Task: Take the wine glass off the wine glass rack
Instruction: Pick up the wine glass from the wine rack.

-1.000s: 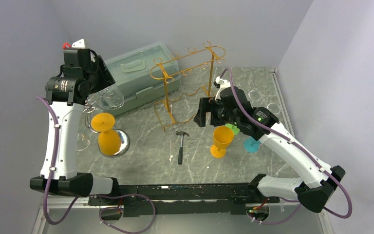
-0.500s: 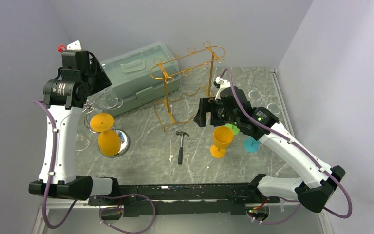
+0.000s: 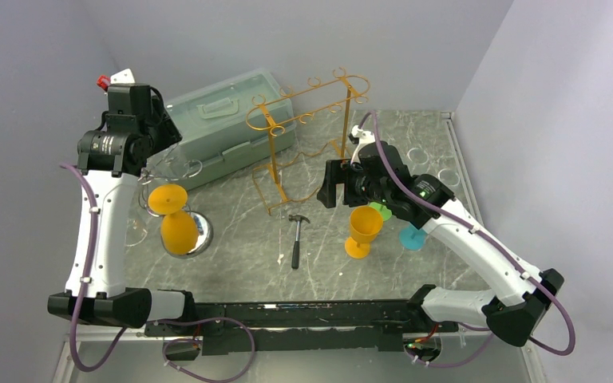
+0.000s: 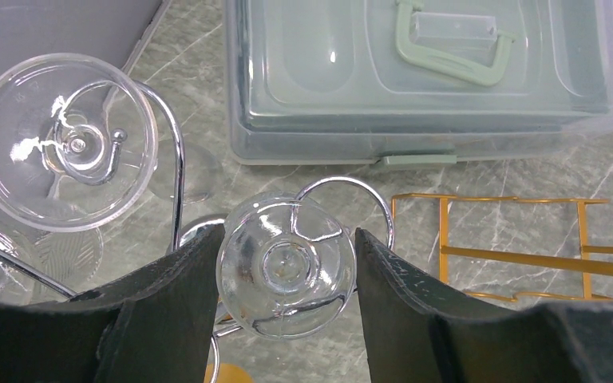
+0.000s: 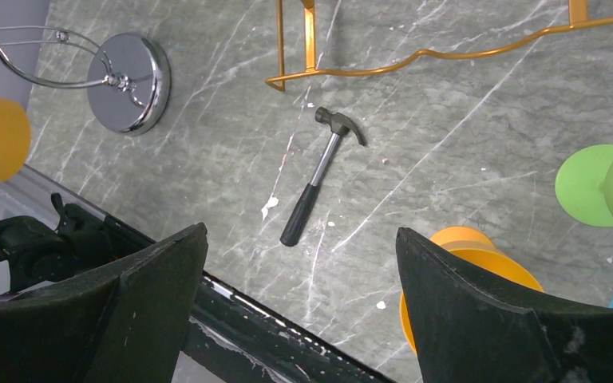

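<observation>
My left gripper (image 4: 287,239) is shut on the bowl of a clear wine glass (image 4: 286,267), one finger on each side of it. The glass sits right above a wire loop of the chrome wine glass rack (image 4: 180,163); I cannot tell whether they touch. A second clear glass (image 4: 64,140) hangs on the rack to the left. In the top view the left gripper (image 3: 156,148) is high at the back left with the held glass (image 3: 172,167). An orange glass (image 3: 174,219) hangs upside down over the rack's base (image 3: 199,231). My right gripper (image 5: 301,231) is open and empty.
A pale green plastic box (image 3: 223,120) lies behind the chrome rack. An empty gold wire rack (image 3: 303,120) stands mid-table. A hammer (image 3: 296,239) lies in front of it. An orange goblet (image 3: 363,227), a green glass (image 3: 381,210) and a teal glass (image 3: 412,235) stand under the right arm.
My left gripper has shifted a little to the left and front with the clear glass in it. The right arm has not moved.
</observation>
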Tool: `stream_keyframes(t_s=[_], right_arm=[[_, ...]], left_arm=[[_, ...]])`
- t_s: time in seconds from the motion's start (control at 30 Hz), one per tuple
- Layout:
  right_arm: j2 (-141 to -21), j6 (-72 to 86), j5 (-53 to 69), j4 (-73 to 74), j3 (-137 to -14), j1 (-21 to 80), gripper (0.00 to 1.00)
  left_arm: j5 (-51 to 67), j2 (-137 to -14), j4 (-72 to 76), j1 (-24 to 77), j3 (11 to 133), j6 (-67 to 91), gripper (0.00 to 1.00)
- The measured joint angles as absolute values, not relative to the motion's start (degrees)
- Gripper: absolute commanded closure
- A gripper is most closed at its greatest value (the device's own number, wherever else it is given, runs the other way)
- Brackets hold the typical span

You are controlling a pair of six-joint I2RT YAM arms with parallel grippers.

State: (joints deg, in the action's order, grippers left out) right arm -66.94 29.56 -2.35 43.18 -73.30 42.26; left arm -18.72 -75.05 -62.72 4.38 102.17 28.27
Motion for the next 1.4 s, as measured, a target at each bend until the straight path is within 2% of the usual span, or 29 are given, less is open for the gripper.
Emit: stream_keyframes(t_s=[0.83,1.4], right_arm=[[-67.99,29.56,-2.35,43.16,-73.3,42.26,0.1],[-68.27,29.56,-2.39,43.13,-73.32,42.26,0.1]], left_arm=[[-23.88,-77.08,-57.98,4.47,101.8,27.88,0.46],[-20.75,-81.73,-53.93,4.47,104.14,27.05,0.46]])
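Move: The left hand already pinches the clear wine glass by its upturned foot; the silver rack's wire ring sits just beneath, about 2 cm right and 1 cm ahead. Another hanging clear glass is some 10 cm left, 2 cm ahead; the orange glass hangs about 12 cm back, in line, its middle 8 cm lower. The green box is roughly 19 cm ahead, 8 cm right and 28 cm below. From the right hand, that ring lies about 10 cm ahead, 36 cm left, 8 cm higher. Keeping its pinch on the upside-down glass, the left hand first eases about 1 cm forward and 1 cm left with barely any lift, then draws the glass on forward, away from the rack's ring and towards the near left side of the green box. The whole forward reach is about 5 cm, nearly level, quickening after a slow start and sliding back about 1 cm to the right at the end, with the wrist hardly turning and the fingers never opening. ##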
